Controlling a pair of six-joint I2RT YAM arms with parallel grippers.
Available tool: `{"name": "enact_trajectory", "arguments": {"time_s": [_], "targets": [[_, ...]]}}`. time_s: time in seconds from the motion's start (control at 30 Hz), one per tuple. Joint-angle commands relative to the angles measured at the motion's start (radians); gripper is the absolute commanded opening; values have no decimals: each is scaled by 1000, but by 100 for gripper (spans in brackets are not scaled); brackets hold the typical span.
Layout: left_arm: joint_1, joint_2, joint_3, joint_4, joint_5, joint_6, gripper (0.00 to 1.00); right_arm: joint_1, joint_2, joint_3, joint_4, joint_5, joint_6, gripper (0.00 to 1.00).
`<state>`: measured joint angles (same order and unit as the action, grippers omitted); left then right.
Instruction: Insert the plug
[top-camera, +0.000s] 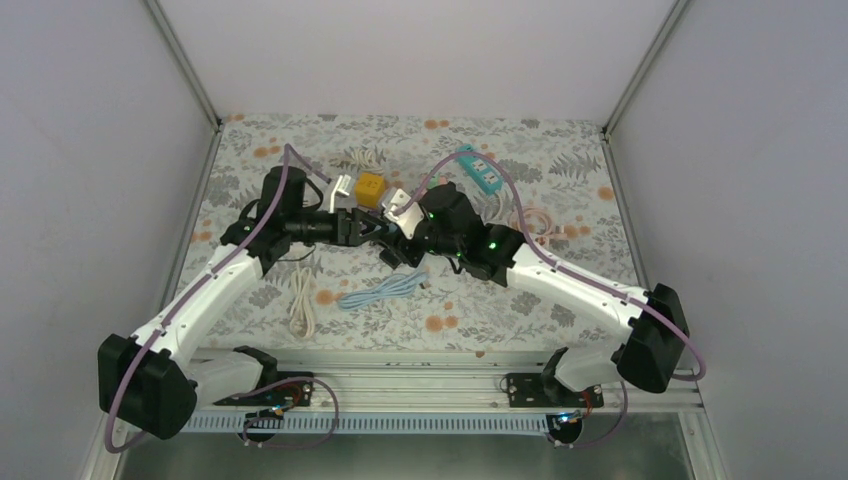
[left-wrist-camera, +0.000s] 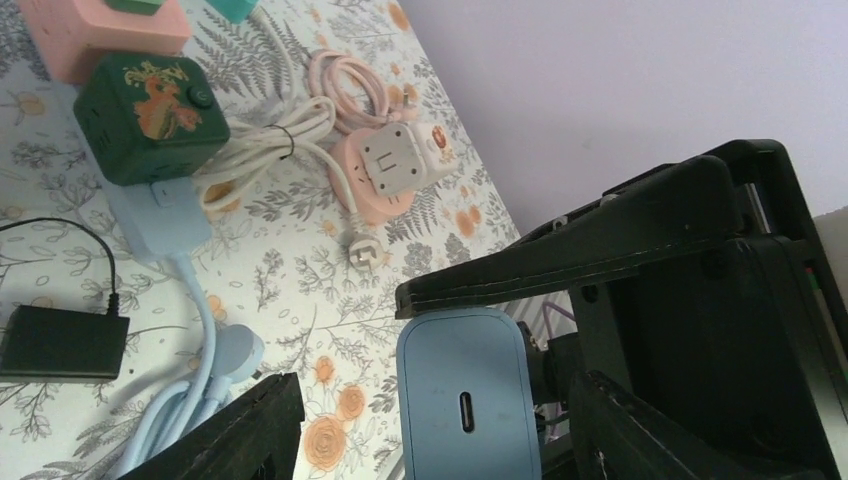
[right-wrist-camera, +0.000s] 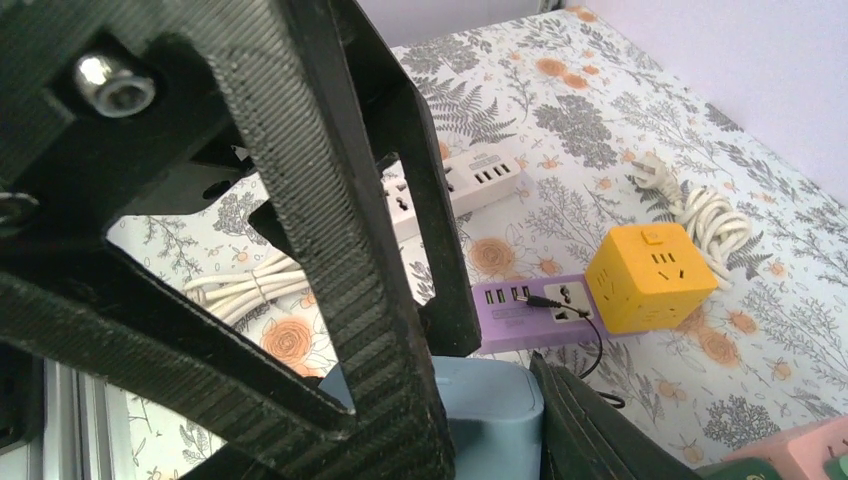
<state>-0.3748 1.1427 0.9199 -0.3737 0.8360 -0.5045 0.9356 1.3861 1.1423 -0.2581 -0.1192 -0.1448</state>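
The plug is a light blue adapter block (left-wrist-camera: 468, 400) with a slot port on its face, held up above the table. My right gripper (right-wrist-camera: 490, 400) is shut on it: one of its fingers (left-wrist-camera: 560, 260) lies along the block's top edge, and the block (right-wrist-camera: 500, 415) shows between the black fingers at the bottom of the right wrist view. My left gripper (left-wrist-camera: 435, 435) is open around the same block, and bare table shows between its left finger (left-wrist-camera: 240, 430) and the block. In the top view both grippers meet mid-table, the left (top-camera: 365, 228) facing the right (top-camera: 400, 235).
A yellow cube socket (right-wrist-camera: 650, 275) and a purple strip (right-wrist-camera: 540, 310) with a black lead lying on it lie under the grippers, with a white strip (right-wrist-camera: 470, 180) beyond. A green cube (left-wrist-camera: 150, 105), light blue strip (left-wrist-camera: 160, 215), black adapter (left-wrist-camera: 60, 340) and pink socket (left-wrist-camera: 395, 165) lie around.
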Motion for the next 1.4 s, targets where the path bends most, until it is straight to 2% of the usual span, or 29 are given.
{"name": "enact_trajectory", "arguments": {"time_s": [0.0, 0.23, 0.3, 0.37, 0.53, 0.67, 0.73, 0.83, 0.9, 1.0, 1.07, 1.13, 1.37], "targets": [[-4, 12, 11, 27, 107, 12, 67, 14, -37, -19, 107, -4, -29, 40], [-21, 23, 10, 57, 171, 13, 67, 32, 17, 11, 83, 10, -57, 40], [-28, 28, 17, 36, 179, 35, 61, 43, 44, 30, 68, 35, -65, 40], [-31, 33, 40, -1, 194, 72, 50, 48, 63, 47, 49, 59, -65, 40], [-39, 17, 68, -75, 182, 143, 41, 48, 88, 77, 23, 78, -34, 40], [-39, 9, 68, -75, 160, 145, 26, 48, 85, 76, 34, 90, -9, 41], [-38, -4, 73, -76, 110, 140, 23, 48, 82, 76, 31, 100, 7, 44], [-32, -24, 82, -72, 25, 133, 21, 48, 68, 72, 9, 102, 18, 74], [-18, -30, 90, -75, -13, 137, 21, 48, 45, 49, 11, 121, 30, 82], [3, -17, 114, -115, -121, 172, 20, 42, -12, -5, 32, 160, 66, 87], [7, 15, 161, -168, -256, 216, 20, 28, -55, -43, 43, 196, 113, 88], [7, 67, 215, -202, -379, 250, 20, -2, -101, -80, 54, 234, 168, 90], [15, 269, 452, -293, -635, 323, 18, -156, -227, -174, 10, 342, 426, 90]]}}
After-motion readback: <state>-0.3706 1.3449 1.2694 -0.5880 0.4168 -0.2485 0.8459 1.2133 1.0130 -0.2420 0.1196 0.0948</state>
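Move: The blue block sits in my right hand's pads, right at that hand's point. From my open left hand it is about 2 cm to the right and 1 cm back, at the same height. Down on the table, some 24 cm below my left hand, the black adapter lies about 7 cm ahead and 2 right; the purple strip 14 ahead, 5 left; the yellow cube 22 ahead, 3 left; the dark green block 16 ahead, 11 right. I feed the blue block about 1.5 cm left and slightly down into my left fingers, which shift a little back and down and pinch it. Only then do I open my right fingers, backing that hand some 9 cm right and a bit forward, yawing clockwise, while my left hand carries the block about 10 cm forward and slightly left, rolling its left side up. ##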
